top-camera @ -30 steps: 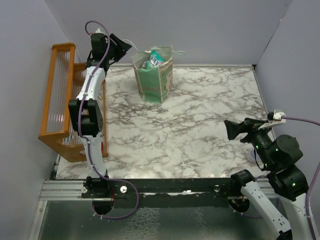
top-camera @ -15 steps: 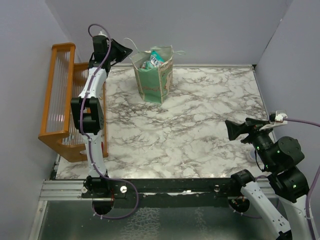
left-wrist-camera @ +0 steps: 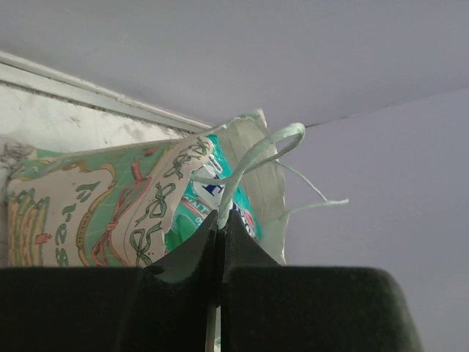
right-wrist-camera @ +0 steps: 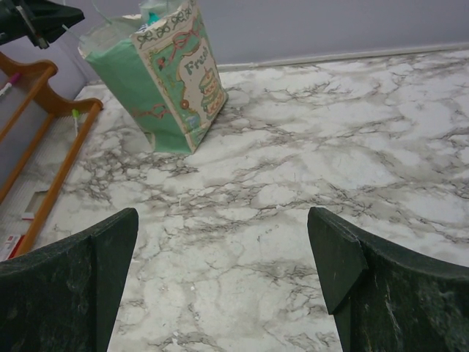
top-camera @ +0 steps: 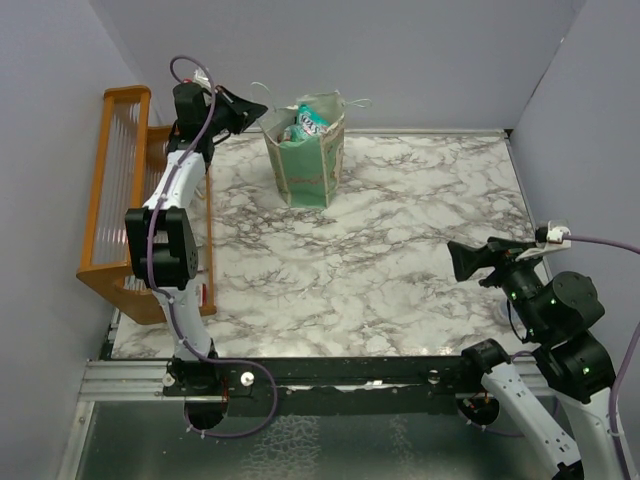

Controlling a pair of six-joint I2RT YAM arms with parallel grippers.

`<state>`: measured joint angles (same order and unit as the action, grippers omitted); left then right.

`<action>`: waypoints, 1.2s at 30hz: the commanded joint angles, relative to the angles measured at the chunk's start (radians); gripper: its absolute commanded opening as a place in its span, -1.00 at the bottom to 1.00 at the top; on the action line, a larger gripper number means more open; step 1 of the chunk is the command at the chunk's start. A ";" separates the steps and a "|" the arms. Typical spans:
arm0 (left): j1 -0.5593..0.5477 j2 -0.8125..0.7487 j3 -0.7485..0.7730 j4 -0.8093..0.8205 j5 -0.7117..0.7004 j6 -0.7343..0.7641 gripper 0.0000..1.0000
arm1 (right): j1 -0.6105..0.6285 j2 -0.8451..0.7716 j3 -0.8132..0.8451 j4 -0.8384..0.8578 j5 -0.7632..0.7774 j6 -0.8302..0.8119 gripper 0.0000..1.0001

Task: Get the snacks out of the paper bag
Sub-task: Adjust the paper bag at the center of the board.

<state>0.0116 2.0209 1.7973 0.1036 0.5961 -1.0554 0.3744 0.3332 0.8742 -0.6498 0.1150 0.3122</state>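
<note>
The mint-green paper bag (top-camera: 308,165) stands upright at the back of the marble table, its cream printed panel (right-wrist-camera: 192,73) facing front right. Teal snacks (top-camera: 308,122) poke out of its open top; other packets are hidden inside. My left gripper (top-camera: 260,108) hangs at the bag's upper left edge, shut on a thin white string handle (left-wrist-camera: 256,152) that loops up from between the fingertips (left-wrist-camera: 220,217). A teal packet (left-wrist-camera: 196,209) shows just beyond it. My right gripper (top-camera: 458,260) is open and empty (right-wrist-camera: 223,249), high over the table at the right, far from the bag.
An orange wooden rack (top-camera: 120,190) lines the table's left edge, beside the left arm. A small red-and-white box (right-wrist-camera: 9,246) lies at the rack's near end. Grey walls close the back and both sides. Bare marble (right-wrist-camera: 293,169) lies between the right gripper and the bag.
The left gripper has closed on the bag's string handle and its wrist has shifted slightly left. The right arm has stayed still.
</note>
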 commanded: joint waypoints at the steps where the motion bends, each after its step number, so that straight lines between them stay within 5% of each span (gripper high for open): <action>1: 0.008 -0.164 -0.155 0.204 0.101 -0.067 -1.00 | 0.008 0.002 -0.010 0.024 -0.039 0.021 0.99; 9: -0.002 -0.421 -0.508 0.329 0.165 -0.107 -1.00 | 0.008 0.009 -0.050 0.043 -0.067 0.031 0.99; 21: -0.003 -0.987 -0.975 0.060 0.010 0.025 -1.00 | 0.008 0.021 -0.078 0.069 -0.075 0.024 0.99; 26: -0.002 -1.123 -1.043 -0.057 -0.046 0.065 -0.89 | 0.008 0.036 -0.082 0.070 -0.082 0.023 0.99; 36: -0.002 -1.170 -0.998 -0.195 -0.017 0.173 -0.30 | 0.008 0.018 -0.089 0.068 -0.066 0.033 0.99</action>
<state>0.0071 0.8604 0.7551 -0.0372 0.5880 -0.9485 0.3782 0.3672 0.7982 -0.6060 0.0566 0.3367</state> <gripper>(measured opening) 0.320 0.994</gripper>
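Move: The left gripper already pinches the left handle of the paper bag; the bag's middle is about 9 cm to its right, 5 cm back and 17 cm below. The board's centre lies roughly 20 cm back, 18 cm right and 30 cm below; the wooden rack is some 20 cm back, 22 cm left and 22 cm lower. From the right gripper the bag is about 34 cm ahead, 34 cm left and 17 cm below. Draw the left gripper straight back towards the robot by about 29 cm, nearly level, hauling the paper bag along by its handle with the fingers kept shut. Ease to a stop beside the bag's mouth, sinking a touch, and start opening the fingers to about a third to free the handle. Let the open right gripper sink some 3 cm, touching nothing. ##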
